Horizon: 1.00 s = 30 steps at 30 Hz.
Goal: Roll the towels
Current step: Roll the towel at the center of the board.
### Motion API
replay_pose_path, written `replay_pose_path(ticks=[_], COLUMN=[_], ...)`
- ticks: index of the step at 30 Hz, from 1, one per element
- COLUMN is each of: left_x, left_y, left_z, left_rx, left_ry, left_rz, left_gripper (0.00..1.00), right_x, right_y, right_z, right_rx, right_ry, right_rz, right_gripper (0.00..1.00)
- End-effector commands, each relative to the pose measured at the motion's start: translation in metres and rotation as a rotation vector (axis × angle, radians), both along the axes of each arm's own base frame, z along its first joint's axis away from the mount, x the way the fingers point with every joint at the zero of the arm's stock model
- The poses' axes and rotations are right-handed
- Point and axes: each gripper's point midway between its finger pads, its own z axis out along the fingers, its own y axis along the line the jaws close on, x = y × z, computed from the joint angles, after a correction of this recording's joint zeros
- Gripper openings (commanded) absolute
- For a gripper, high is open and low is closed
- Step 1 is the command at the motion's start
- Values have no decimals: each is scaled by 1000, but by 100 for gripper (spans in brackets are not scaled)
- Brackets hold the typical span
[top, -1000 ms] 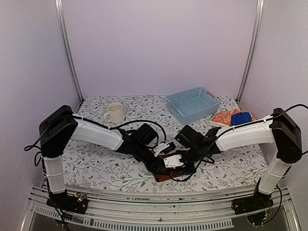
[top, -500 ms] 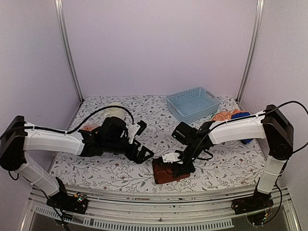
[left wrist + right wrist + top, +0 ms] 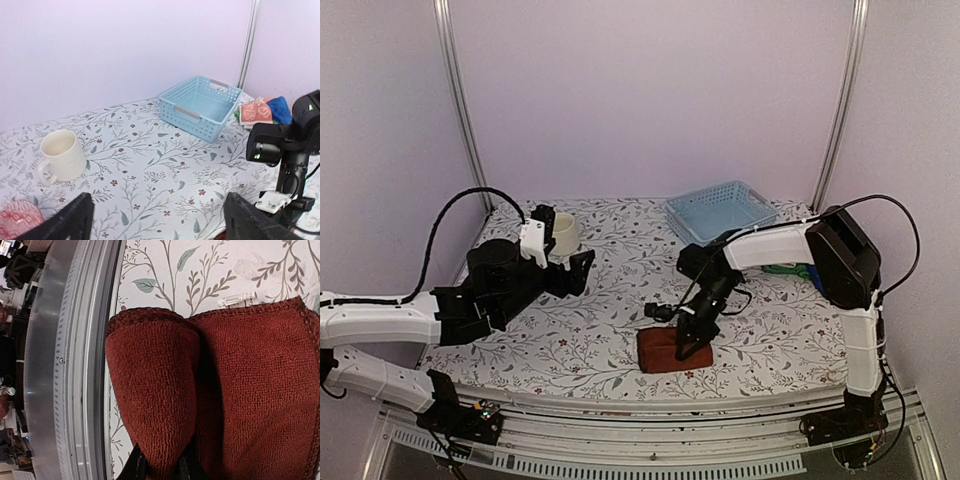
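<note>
A dark rust-brown towel [image 3: 672,350] lies near the table's front edge, its front part rolled up [image 3: 150,400] and the rest flat [image 3: 255,390]. My right gripper [image 3: 688,345] points down onto it. In the right wrist view the right gripper [image 3: 159,467] is shut on the rolled part. My left gripper [image 3: 568,250] hangs open over the table's left side, far from that towel, with nothing between its fingers [image 3: 70,220]. An orange white-patterned towel [image 3: 255,111] and a royal-blue towel [image 3: 280,109] lie at the back right, behind the right arm.
A cream mug [image 3: 565,232] stands just beyond the left gripper. The pale blue lattice basket [image 3: 720,188] sits at the back, right of centre. A red patterned cloth [image 3: 17,220] shows at the left wrist view's lower left. The metal front rail [image 3: 75,365] runs close beside the roll.
The left gripper opened, let go of the rust-brown towel and drew back left towards the mug. The right gripper stayed pinched on the roll while its arm swung to point downward.
</note>
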Motion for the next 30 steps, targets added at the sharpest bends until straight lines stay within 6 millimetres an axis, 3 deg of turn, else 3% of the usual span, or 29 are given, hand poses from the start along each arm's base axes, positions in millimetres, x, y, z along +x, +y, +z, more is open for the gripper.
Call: replay_pose_path(ticks=[1, 4, 6, 9, 11, 17, 21, 30], left_x=[-3, -29, -49, -93, -110, -127, -136, -120], left_y=[-27, -61, -75, -96, -104, -135, -158, -178], left_z=[-1, -28, -44, -63, -73, -104, -148, -190], left_rx=[144, 286, 364, 436, 479, 584, 760, 948], left_ry=[-66, 0, 4, -52, -64, -43, 57, 52], left_rz=[-147, -320, -366, -501, -546, -690, -798, -791], left_gripper=[82, 60, 59, 66, 65, 63, 55, 56], right_x=[-7, -4, -3, 1, 2, 4, 5, 6], right_y=[-15, -17, -19, -20, -20, -20, -21, -20], right_z=[-29, -42, -56, -69, -73, -77, -77, -75], right_rx=[-111, -157, -200, -242, -257, -261, -264, -262], right_ry=[172, 206, 231, 247, 257, 253, 247, 236], right_rz=[2, -3, -11, -34, -47, -49, -52, -57], right_gripper=[13, 13, 12, 12, 13, 13, 13, 13])
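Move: From the left gripper, held high and open, the brown towel's middle is about 24 cm to the right, 10 cm back and 22 cm below, with its near end some 17 cm to the right. The right gripper already pinches the towel a few centimetres beyond its middle, which lies about 4 cm to the right gripper's left and 1 cm below. The mug stands 26 cm ahead of the left gripper and 7 cm left, the blue basket 36 cm ahead and 38 cm right. Bring the left gripper right and back, then mostly down, some 28 cm in all, to the towel's left end, rolling its left side up and turning clockwise while the fingers narrow to a little over half open. Keep the towel pinched in the right gripper, tip that wrist about 20 degrees more so the fingertips swing back towards the base, sinking 1 cm, then hold still. ##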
